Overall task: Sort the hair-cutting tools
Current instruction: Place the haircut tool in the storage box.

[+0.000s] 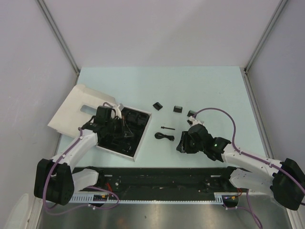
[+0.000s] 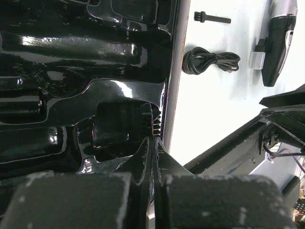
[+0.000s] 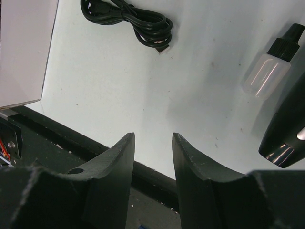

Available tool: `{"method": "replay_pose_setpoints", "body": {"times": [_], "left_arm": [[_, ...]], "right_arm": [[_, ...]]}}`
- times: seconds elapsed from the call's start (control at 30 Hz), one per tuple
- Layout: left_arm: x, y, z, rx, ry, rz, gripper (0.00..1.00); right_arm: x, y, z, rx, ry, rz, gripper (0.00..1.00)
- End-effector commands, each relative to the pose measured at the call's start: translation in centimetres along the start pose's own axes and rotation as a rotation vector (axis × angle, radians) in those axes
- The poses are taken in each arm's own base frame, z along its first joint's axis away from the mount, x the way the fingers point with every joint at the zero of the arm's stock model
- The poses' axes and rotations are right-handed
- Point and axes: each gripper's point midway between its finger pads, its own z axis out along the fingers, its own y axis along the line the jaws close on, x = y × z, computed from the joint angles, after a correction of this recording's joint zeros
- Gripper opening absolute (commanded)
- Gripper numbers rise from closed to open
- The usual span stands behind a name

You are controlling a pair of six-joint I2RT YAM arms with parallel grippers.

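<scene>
My left gripper (image 2: 153, 139) is shut on a black comb guard. Its tips sit just above the black tray (image 2: 57, 47) of the white box, by a tray pocket. My right gripper (image 3: 152, 138) hangs open and empty over the table's near edge. The coiled black cable (image 3: 128, 19) and the tiny brush (image 2: 212, 18) lie between the box and the black-and-silver clipper (image 2: 279, 43). Three more comb guards (image 1: 157, 105) (image 1: 177, 109) (image 1: 191, 113) lie farther back. In the top view, the right arm (image 1: 200, 140) covers the clipper.
The box's white lid (image 1: 76, 107) lies open at the far left. A small clear bottle with a black cap (image 3: 267, 71) lies beside the clipper. A black rail (image 1: 157, 179) runs along the near table edge. Grey walls enclose the table.
</scene>
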Motion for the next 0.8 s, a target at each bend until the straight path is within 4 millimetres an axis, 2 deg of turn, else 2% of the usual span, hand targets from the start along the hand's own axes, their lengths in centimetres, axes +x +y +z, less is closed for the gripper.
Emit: {"method": "replay_pose_setpoints", "body": {"times": [0.0,0.13,0.17,0.23,0.27,0.33,0.5,0.67,0.77], "left_arm": [[-0.2,0.2,0.3,0.001,-0.016,-0.028,0.01],[0.0,0.4,0.4,-0.009,-0.011,-0.040,0.01],[-0.1,0.6,0.4,-0.021,-0.018,-0.041,0.09],[-0.1,0.7,0.5,-0.026,-0.014,-0.042,0.14],[-0.3,0.7,0.5,-0.026,-0.019,-0.040,0.24],[-0.3,0.8,0.5,-0.032,-0.016,-0.042,0.31],[-0.7,1.3,0.3,-0.072,-0.031,-0.041,0.34],[-1.1,2.1,0.1,-0.130,-0.035,-0.033,0.50],[-1.3,2.5,-0.1,-0.161,-0.037,-0.028,0.54]], "right_arm": [[-0.6,0.4,-0.2,-0.023,-0.028,-0.011,0.43],[-0.6,0.3,-0.2,-0.019,-0.025,-0.008,0.43],[-0.5,0.3,-0.3,-0.019,-0.023,-0.008,0.43],[-0.5,0.2,-0.2,-0.017,-0.025,-0.007,0.43],[-0.6,0.3,-0.3,-0.021,-0.025,-0.008,0.43],[-0.6,0.3,-0.2,-0.020,-0.026,-0.006,0.43],[-0.6,0.3,-0.2,-0.020,-0.026,-0.005,0.43],[-0.6,0.3,-0.2,-0.019,-0.027,-0.007,0.43],[-0.6,0.2,-0.1,-0.017,-0.027,-0.007,0.43]]}}
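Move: Just ahead and to the right of the left hand by about 1 cm each, some 4 cm below it, lies the box compartment for the haircut tool, the black comb still pinched on edge in the shut fingers. On the table beyond the box's right wall, the coiled cable lies about 3 cm ahead and 15 cm to the right, the small brush 7 cm ahead and 16 cm right. From the idle right hand the compartment is roughly 22 cm left and 4 cm ahead. Opening its fingers from shut to about half wide, the left hand lets go of the comb over its compartment. It eases down about 1.5 cm and, mostly towards the finish, about as far to the left, tilting some 5 degrees, so that the fingertips end spread on either side of the comb. ##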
